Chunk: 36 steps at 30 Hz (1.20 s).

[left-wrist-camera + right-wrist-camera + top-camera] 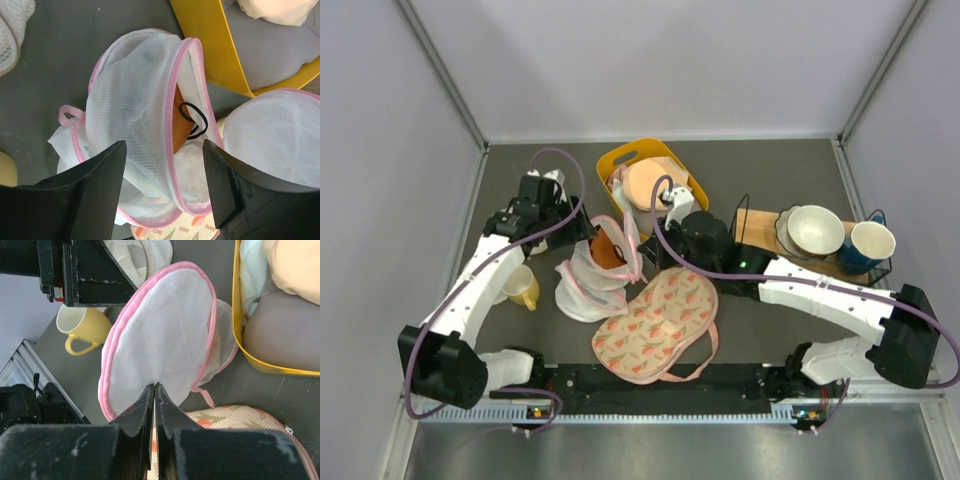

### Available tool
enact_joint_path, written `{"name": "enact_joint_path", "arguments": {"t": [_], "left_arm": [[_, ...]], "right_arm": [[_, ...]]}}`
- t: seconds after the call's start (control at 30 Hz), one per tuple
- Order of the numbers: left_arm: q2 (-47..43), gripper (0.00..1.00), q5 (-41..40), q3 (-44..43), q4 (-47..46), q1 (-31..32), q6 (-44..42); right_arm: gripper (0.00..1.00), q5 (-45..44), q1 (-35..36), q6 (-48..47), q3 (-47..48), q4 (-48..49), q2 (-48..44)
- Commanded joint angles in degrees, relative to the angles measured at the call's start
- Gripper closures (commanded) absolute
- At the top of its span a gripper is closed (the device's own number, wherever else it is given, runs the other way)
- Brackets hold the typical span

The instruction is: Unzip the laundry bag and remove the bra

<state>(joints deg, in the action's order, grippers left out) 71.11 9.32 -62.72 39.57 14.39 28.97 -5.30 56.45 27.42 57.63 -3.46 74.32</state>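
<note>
The laundry bag (582,285) is a white mesh clamshell with pink zipper edging, lying mid-table with its two domes parted. In the left wrist view the bag (135,100) gapes, and the burnt-orange bra (178,132) with a black loop shows inside the gap. The bra also shows in the top view (607,250). My left gripper (164,150) is open and empty, its jaws straddling the bag's pink edge from above. It sits at the bag's far left (582,235). My right gripper (155,386) is shut on the mesh of one dome (165,335), holding it up at the bag's right (642,250).
A yellow basket (640,170) with a pale peach bra (650,185) stands just behind the bag. A yellow mug (520,287) is to the left, and a cream pouch with red print (655,325) is in front. A rack holding a bowl (815,228) and a blue cup (870,245) is at the right.
</note>
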Motion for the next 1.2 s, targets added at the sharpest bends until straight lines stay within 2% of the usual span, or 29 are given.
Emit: {"name": "enact_joint_path", "arguments": {"t": [0.0, 0.07, 0.13, 0.23, 0.27, 0.3, 0.47, 0.7, 0.73, 0.77, 0.8, 0.83, 0.9, 1.07, 1.17], "left_arm": [[-0.8, 0.32, -4.2, -2.1, 1.2, 1.0, -2.0], [-0.3, 0.35, -4.5, -2.1, 1.3, 1.3, -2.3], [1.0, 0.41, -1.5, -2.1, 0.8, 1.3, -2.8], [3.9, 0.60, 0.9, -2.5, 0.0, 1.4, -3.1], [4.6, 0.90, 0.2, -3.4, 0.2, 1.4, -3.1], [5.3, 1.00, -0.3, -4.0, 1.3, 1.4, -3.1], [1.6, 1.00, -2.6, -10.6, 3.5, 1.3, -3.4], [-4.8, 1.00, -1.7, -20.6, 2.0, 1.2, -2.0], [-4.9, 1.00, -1.2, -22.0, 1.5, 1.2, -2.4], [-5.4, 1.00, -0.5, -22.3, 0.9, 1.2, -2.9], [-5.4, 1.00, -0.2, -22.4, 0.4, 1.2, -3.2], [-5.5, 1.00, 0.3, -22.2, 0.2, 1.2, -4.4], [-5.1, 1.00, 0.2, -21.6, -0.7, 1.1, -5.6], [-4.3, 1.00, 1.7, -18.7, -1.7, 0.7, -7.0], [-4.9, 1.00, 4.3, -16.9, -3.5, 0.5, -8.1]], "right_arm": [[1.00, -1.8, -0.2, -1.4, 0.2, 0.6, -1.7], [1.00, -1.6, -0.2, -1.4, 0.3, 0.5, -1.6], [1.00, -1.6, -0.2, -1.6, 0.1, 0.6, -1.6], [1.00, -1.6, -0.2, -1.7, -0.2, 0.3, -2.0], [1.00, -1.6, -0.2, -1.8, -0.3, 0.2, -2.1], [1.00, -1.7, -0.2, -1.8, -0.4, -0.1, -2.3], [1.00, -2.0, -0.1, -2.5, -2.2, 0.5, -6.8], [1.00, 1.1, 1.0, -4.0, -13.6, 18.7, -17.7], [0.92, 1.3, 1.4, -4.0, -14.1, 19.7, -18.3], [0.77, 1.2, 2.0, -3.8, -14.5, 19.4, -19.0], [0.55, 1.1, 2.3, -3.8, -15.1, 19.1, -19.2], [0.47, 0.6, 2.6, -3.8, -15.6, 18.2, -19.5], [0.36, -1.6, 2.6, -3.7, -16.6, 17.4, -20.2], [0.37, -9.5, 2.6, -7.5, -15.9, 15.4, -23.5], [0.39, -10.8, 2.6, -9.8, -10.6, 12.3, -19.8]]}}
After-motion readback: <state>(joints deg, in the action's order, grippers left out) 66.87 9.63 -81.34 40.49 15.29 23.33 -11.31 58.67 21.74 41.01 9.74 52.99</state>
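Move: The laundry bag's pink rim stands between the left hand's open fingers, about 2 cm below; the bra in its mouth is some 4 cm right, 1 cm ahead and 7 cm below. The yellow basket is 15 cm ahead and 19 cm right, the yellow mug 8 cm back and 21 cm left. From the right hand, shut on the bag's flap, that rim lies 13 cm left, 6 cm ahead, 7 cm lower. Left dips, pinches the bag rim, lifts it some 20 cm; right lets go, retreating rightward and up. ##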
